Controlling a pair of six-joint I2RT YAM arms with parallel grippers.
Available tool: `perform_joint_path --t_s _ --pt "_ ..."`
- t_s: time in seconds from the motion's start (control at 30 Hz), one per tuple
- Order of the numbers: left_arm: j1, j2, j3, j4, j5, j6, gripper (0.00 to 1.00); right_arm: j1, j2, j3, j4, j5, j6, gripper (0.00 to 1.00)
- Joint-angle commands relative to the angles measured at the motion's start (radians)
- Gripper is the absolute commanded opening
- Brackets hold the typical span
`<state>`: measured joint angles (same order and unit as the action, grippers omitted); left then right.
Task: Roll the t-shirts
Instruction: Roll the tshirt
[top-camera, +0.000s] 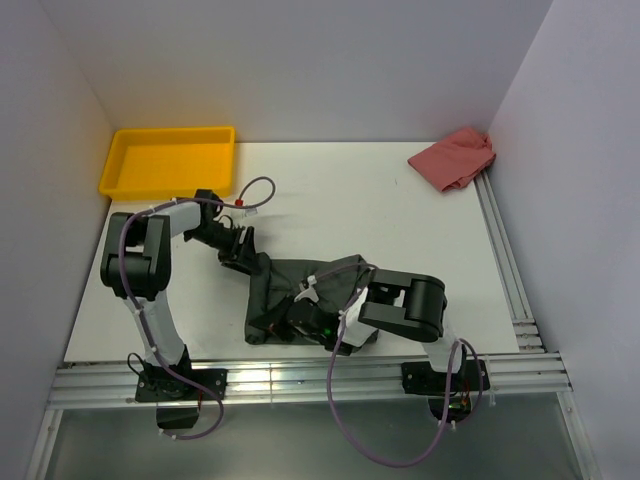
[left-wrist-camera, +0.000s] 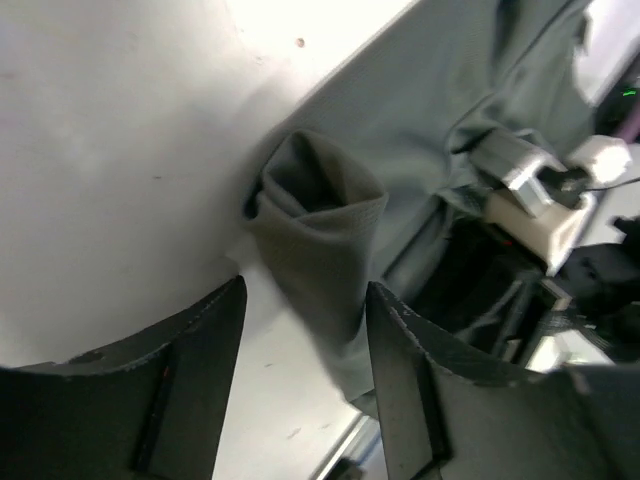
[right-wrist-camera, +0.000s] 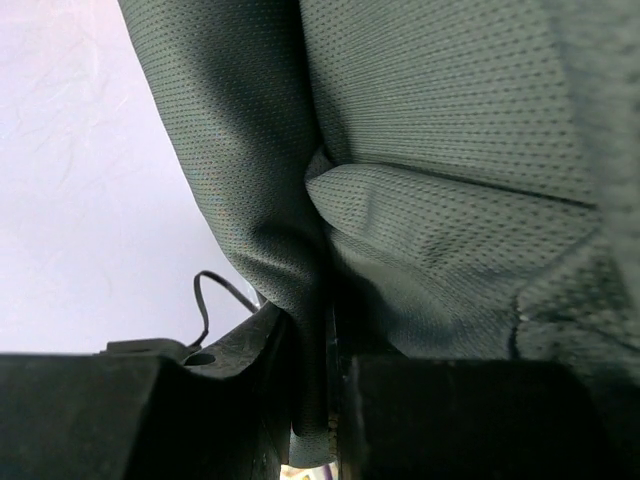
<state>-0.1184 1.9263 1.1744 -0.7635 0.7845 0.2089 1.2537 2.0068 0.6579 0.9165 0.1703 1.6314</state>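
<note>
The dark charcoal-grey t-shirt (top-camera: 275, 292) lies bunched and partly folded at the near middle of the white table. My left gripper (top-camera: 240, 250) is at the shirt's far left corner. In the left wrist view (left-wrist-camera: 305, 290) its jaws stand apart, and a raised fold of the shirt (left-wrist-camera: 320, 215) lies just ahead of them, running down between the fingers. My right gripper (top-camera: 312, 312) sits low at the shirt's left edge, toward the near left corner. In the right wrist view (right-wrist-camera: 325, 325) it is shut on a hanging fold of the shirt (right-wrist-camera: 450, 120). No neck label shows.
A yellow tray (top-camera: 168, 160) stands at the far left corner. A crumpled red-pink cloth (top-camera: 455, 158) lies at the far right against the wall. Metal rails run along the front edge (top-camera: 300, 382) and the right side (top-camera: 505, 260). White walls enclose the table.
</note>
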Motion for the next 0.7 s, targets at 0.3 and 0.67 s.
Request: perform_joint_path --t_s 0.3,0.67 --pt "-0.041 -0.001 -0.041 0.11 0.003 -0.081 0.27 0.007 -0.023 0.121 -0.396 0.001 -0.08 0.4" --pt "-0.086 -0.185 -0.03 0.177 -0.301 -0.252 0.0 0.027 -0.111 0.463 -1.268 0.242 -0.163 0.57"
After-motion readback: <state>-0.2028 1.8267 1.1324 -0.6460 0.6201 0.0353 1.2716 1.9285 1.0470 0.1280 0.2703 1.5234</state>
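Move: Just right of the left hand, about 3 cm off, level fore-and-aft and some 2 cm lower, stands the far end of the t-shirt's rolled edge. The roll's near end, still in the right fingers, lies roughly 17 cm nearer and 3 cm right of the left hand. From the right hand, the middle of the t-shirt lies about 11 cm right and 6 cm ahead, and the far end some 15 cm straight ahead. Easing about 2 cm right and 1 cm down onto the far end of the rolled edge, the left hand closes and pinches the cloth, then starts up and forward with it by 1 to 2 cm. The right hand opens on the near end while shifting some 2 cm left, then slightly forward and up, its fingers tipping about 20 degrees further downward. ##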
